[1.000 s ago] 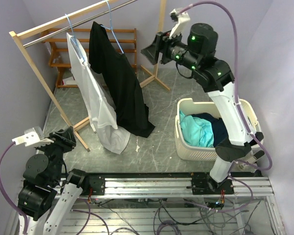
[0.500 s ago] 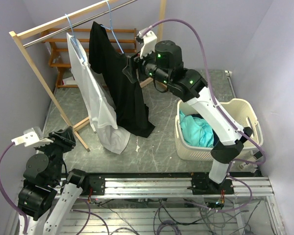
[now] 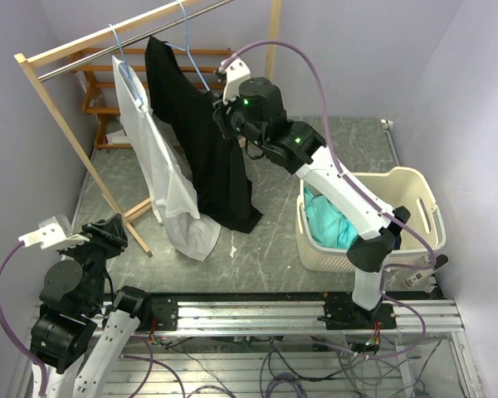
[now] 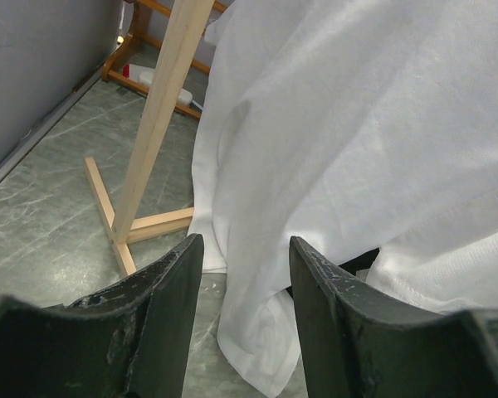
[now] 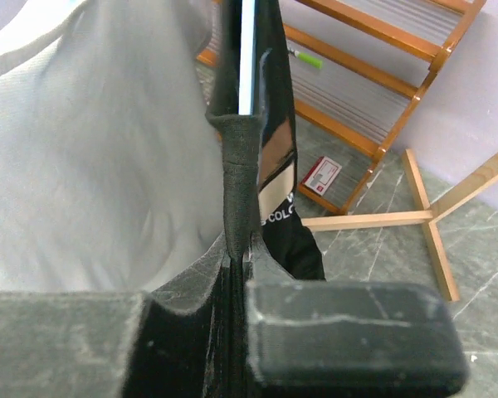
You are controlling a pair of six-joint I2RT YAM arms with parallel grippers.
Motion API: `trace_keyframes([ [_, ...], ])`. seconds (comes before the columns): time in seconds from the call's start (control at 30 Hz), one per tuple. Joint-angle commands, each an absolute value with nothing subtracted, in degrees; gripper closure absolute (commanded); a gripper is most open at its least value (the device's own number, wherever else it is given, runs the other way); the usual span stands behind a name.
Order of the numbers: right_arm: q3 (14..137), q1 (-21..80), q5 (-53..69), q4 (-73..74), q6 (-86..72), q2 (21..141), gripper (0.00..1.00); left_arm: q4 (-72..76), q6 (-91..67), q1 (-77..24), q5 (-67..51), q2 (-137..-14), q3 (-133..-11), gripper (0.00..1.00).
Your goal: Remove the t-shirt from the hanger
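Observation:
A black t-shirt [image 3: 207, 157] hangs on a light blue hanger [image 3: 194, 63] from the rail. A white t-shirt [image 3: 162, 170] hangs to its left on another blue hanger [image 3: 121, 51]. My right gripper [image 3: 219, 117] is at the black shirt's right shoulder. In the right wrist view it [image 5: 239, 247] is shut on a bunched black edge of the shirt [image 5: 240, 157], with the hanger wire [image 5: 246, 58] just above. My left gripper [image 3: 114, 230] is low at the near left, open and empty. In its wrist view [image 4: 246, 249] the white shirt [image 4: 340, 124] hangs ahead.
A cream laundry basket [image 3: 417, 192] with teal and dark clothes stands on the right. The wooden rack's slanted post [image 3: 70, 137] and foot [image 4: 108, 211] stand left of the shirts. A wooden shelf frame [image 3: 220, 65] is behind the rail.
My right arm has swung left from the back right to the black t-shirt and shut on its shoulder edge. The shirt's top has shifted slightly left. The left arm has not moved.

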State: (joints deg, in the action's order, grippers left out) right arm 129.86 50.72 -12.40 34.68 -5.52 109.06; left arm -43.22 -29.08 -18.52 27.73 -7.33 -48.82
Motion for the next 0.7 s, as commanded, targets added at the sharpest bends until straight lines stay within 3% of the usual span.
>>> trace_keyframes([
  [0.0,122.22,50.84,-15.53,22.81,-5.15,102.53,1.00,-43.90,-29.70,-18.11,28.83,-7.47,-50.15,0.42],
  [0.4,112.39,50.46,-15.27,4.96,-4.15,94.99,1.00,-44.21,-29.88,-18.11,29.27,-8.24,-50.33,0.41],
  [0.67,113.85,50.38,-15.56,8.87,-5.54,94.48,1.00,-44.30,-29.97,-18.19,29.51,-8.51,-50.34,0.40],
])
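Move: My right fingers are already shut on the near shoulder of the black t-shirt, whose middle lies about 12 cm below, 6 cm to the left and 4 cm ahead of them. The black t-shirt's blue hanger is centred roughly 10 cm ahead, 8 cm left and 10 cm above; the white shirt hangs some 14 cm left, 3 cm back and 12 cm lower. From my left hand the black t-shirt is about 25 cm ahead, 20 cm right, slightly lower. Keeping the black cloth pinched just below the end of the blue hanger, I ease my right hand a couple of centimetres to the right, then raise it about 6 cm, tipping the fingers up some 15 degrees from slightly downward to nearly level. The lift ends in a stop with the grip still shut. ##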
